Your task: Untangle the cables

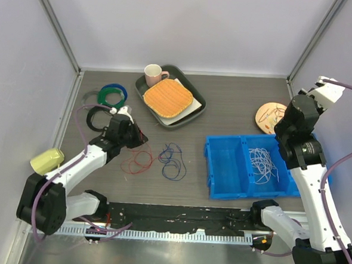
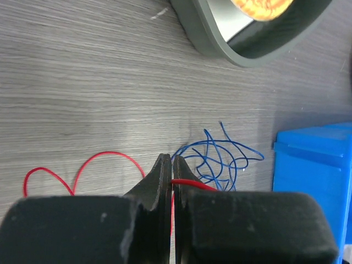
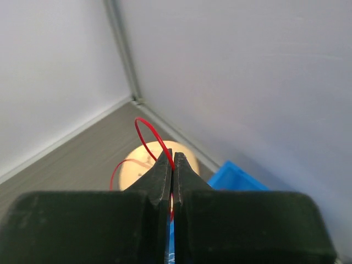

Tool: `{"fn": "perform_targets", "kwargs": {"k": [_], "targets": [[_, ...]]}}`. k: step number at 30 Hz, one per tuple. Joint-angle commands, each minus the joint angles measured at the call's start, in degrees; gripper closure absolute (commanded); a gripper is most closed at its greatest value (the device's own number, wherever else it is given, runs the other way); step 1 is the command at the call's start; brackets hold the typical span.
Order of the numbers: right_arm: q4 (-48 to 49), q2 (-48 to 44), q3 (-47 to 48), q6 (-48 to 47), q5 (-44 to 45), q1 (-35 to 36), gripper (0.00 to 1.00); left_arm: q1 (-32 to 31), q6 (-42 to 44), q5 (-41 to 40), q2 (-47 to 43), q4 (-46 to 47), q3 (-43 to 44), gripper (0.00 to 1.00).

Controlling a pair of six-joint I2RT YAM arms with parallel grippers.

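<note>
In the left wrist view my left gripper (image 2: 169, 159) is shut on a thin red cable (image 2: 107, 154), which loops away over the table to its left. A blue cable (image 2: 220, 157) lies in a loose tangle just beyond the fingertips. From above, the left gripper (image 1: 132, 138) sits at the upper left of the red cable (image 1: 139, 161), with the blue cable (image 1: 173, 162) to the right. My right gripper (image 3: 171, 155) is raised and shut on another red cable (image 3: 147, 129), which arcs above a round wooden disc (image 3: 140, 165). A white cable (image 1: 262, 161) lies in the blue bin (image 1: 224, 171).
A grey tray (image 1: 192, 112) holding an orange mat and a pink mug stands at the back. Thick green, blue and black ring coils (image 1: 109, 95) lie back left. A yellow cup (image 1: 47, 160) is at the left edge. The wooden disc (image 1: 266, 116) lies by the right wall.
</note>
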Motion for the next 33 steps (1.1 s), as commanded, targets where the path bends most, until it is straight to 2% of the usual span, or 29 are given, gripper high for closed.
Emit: {"fn": "perform_targets", "kwargs": {"k": [1, 2, 5, 6, 9, 10, 14, 16, 19, 23, 28, 30, 31, 33], "targets": [[2.8, -0.3, 1.9, -5.3, 17.8, -0.2, 0.99, -2.9, 0.4, -1.4, 4.9, 3.9, 4.5, 0.99], [3.5, -0.4, 1.5, -5.8, 18.3, -0.4, 0.99, -3.1, 0.3, -1.7, 5.7, 3.1, 4.9, 0.98], [4.9, 0.0, -0.5, -7.0, 19.5, -1.5, 0.99, -3.7, 0.1, -2.9, 6.9, 2.5, 5.8, 0.63], [5.2, 0.2, -1.4, -7.0, 20.1, -2.0, 0.99, -3.9, 0.1, -3.0, 7.0, 2.2, 6.1, 0.40], [6.1, 1.5, -3.4, -7.0, 21.6, -5.5, 0.99, -3.9, 0.3, -6.2, 6.2, -0.3, 7.0, 0.07], [6.7, 2.0, -3.9, -6.0, 20.8, -6.9, 0.99, -3.9, 0.3, -7.1, 5.9, -1.2, 7.6, 0.02], [10.1, 4.8, -7.9, -0.4, 13.9, -18.1, 0.99, -3.9, 0.2, -11.5, 3.6, -6.6, 9.2, 0.00], [7.4, 5.6, -10.0, 3.4, 10.5, -24.1, 0.99, -3.9, 0.2, -15.1, 2.0, -8.3, 10.1, 0.00], [5.1, 4.7, -14.3, 9.2, 6.5, -29.1, 0.99, -4.0, -0.4, -21.4, 0.2, -12.6, 11.5, 0.00], [0.8, 2.8, -17.9, 16.0, 3.6, -33.0, 0.99, -3.9, -1.4, -28.1, -1.7, -17.6, 12.8, 0.00], [-1.1, 0.2, -20.5, 17.7, -0.2, -33.6, 0.99, -3.6, -2.9, -35.1, -1.2, -24.1, 16.1, 0.00], [-2.7, 0.2, -20.2, 17.7, -1.8, -33.6, 0.91, -2.5, -4.4, -38.0, -0.7, -26.3, 17.8, 0.00], [-3.4, 0.3, -19.8, 17.7, -2.4, -33.6, 0.74, -1.8, -4.8, -38.4, -0.4, -27.7, 18.3, 0.00], [-5.9, 0.3, -17.7, 19.3, -4.3, -33.6, 0.51, 1.1, -5.1, -37.4, -0.2, -27.9, 18.5, 0.00]]}}
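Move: The left hand already pinches one end of a red cable; its loops lie on the table about 5 cm back, 1 cm left and some 9 cm below. The blue cable is about 11 cm right and 5 cm back, the black coil 16 cm left and 9 cm ahead. From the right hand, holding another red cable, the right compartment lies roughly 15 cm right, 4 cm back and 36 cm below; the white cable is 6 cm back, 1 cm left, the plate 14 cm ahead, 4 cm right. Carry the held red cable with the right gripper some 16 cm down and 14 cm right, drawing back about 8 cm, to above the right compartment, turning clockwise; start opening the fingers only there. Meanwhile dip the left gripper slightly rightward, open it wide to let go of its red cable, then lift away left about 10 cm from the lowest point, turning counter-clockwise. ##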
